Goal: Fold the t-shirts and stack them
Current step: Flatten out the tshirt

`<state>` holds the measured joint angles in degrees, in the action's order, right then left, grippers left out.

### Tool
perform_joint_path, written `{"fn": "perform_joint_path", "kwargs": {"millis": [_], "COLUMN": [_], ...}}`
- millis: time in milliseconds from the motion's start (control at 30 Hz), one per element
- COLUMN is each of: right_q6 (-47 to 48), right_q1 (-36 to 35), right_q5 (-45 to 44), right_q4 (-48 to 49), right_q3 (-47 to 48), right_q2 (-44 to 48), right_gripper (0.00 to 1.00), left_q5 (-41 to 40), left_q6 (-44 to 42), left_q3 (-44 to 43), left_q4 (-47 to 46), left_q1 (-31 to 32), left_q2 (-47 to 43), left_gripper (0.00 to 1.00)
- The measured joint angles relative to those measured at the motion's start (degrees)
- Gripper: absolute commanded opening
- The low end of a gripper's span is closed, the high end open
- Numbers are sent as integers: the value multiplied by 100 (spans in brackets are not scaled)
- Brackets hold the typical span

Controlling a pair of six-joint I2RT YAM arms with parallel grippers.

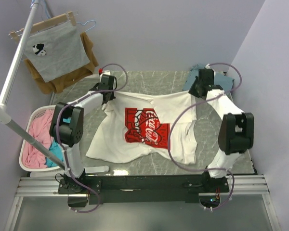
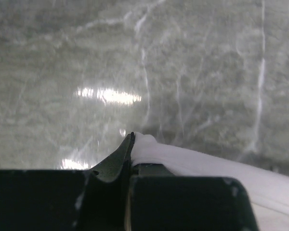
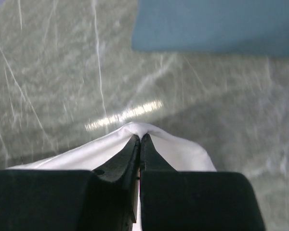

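Observation:
The white t-shirt [image 1: 149, 127] with a red chest logo [image 1: 145, 126] lies spread on the marble table, its top edge stretched between my two grippers. At the far left, my left gripper [image 1: 107, 95] is shut on the shirt's edge; white cloth [image 2: 183, 161] bulges out beside its fingertips. My right gripper [image 1: 201, 91] at the far right is shut on the other end, with white fabric [image 3: 139, 130] pinched between its tips. The teal-blue t-shirt [image 1: 221, 82] lies at the far right corner behind the right gripper, and fills the top of the right wrist view as the teal-blue t-shirt [image 3: 216, 26].
A white laundry basket [image 1: 31, 120] with pink and teal clothes stands on the table's left side. A grey shirt [image 1: 55, 50] over a brown garment hangs on a rack [image 1: 14, 72] at the back left. The purple wall closes the right side.

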<state>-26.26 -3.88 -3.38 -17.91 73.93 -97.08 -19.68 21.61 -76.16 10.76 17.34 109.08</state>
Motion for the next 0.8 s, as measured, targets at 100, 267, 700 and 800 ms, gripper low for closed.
{"fn": "perform_joint_path", "kwargs": {"millis": [100,267,700,800], "right_q6": [37,28,13,15], "right_q1": [35,157,315,313], "right_q5": [98,345,802,863], "right_q4": [11,-98,-273,-275], "right_q3": [686,1864,3193,3191], "right_q2": [-715,-1600,-2369,-2542], "right_gripper": [0,0,0,0], "left_q5": [-144,-590,-1073,-1067], "left_q6": [-173,-533,-1121,-1150], "left_q3": [-573,-1694,-2723,-2723], "left_q4": [127,297,369,365], "left_q1": [-39,-52,-251,-339], "left_q2": [490,1283,2330,2435], "left_gripper": [1,1,43,48]}}
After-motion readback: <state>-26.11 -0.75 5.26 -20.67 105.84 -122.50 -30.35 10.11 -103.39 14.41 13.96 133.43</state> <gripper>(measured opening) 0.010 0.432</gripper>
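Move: Both closed grippers hold the far edge of the white t-shirt. For the left hand, the bare table it is heading for lies about 10 cm ahead, 4 cm left and 7 cm below; the red print is some 16 cm back and 19 cm right, and the white rack foot 17 cm ahead, 8 cm left. The right hand's table spot is about 12 cm straight ahead, 13 cm below, with the folded blue cloth's middle 11 cm ahead and 10 cm right. Still pinching the t-shirt's far edge, both hands drag it quickly forward, the left about 10 cm and the right about 12 cm, beside the blue cloth. Then the left drifts some 3 cm left and sinks about 4 cm towards the table, rolling its left side up some 15 degrees and opening to let the edge loose; the right rises and dips back about 3 cm, keeping its grip. ##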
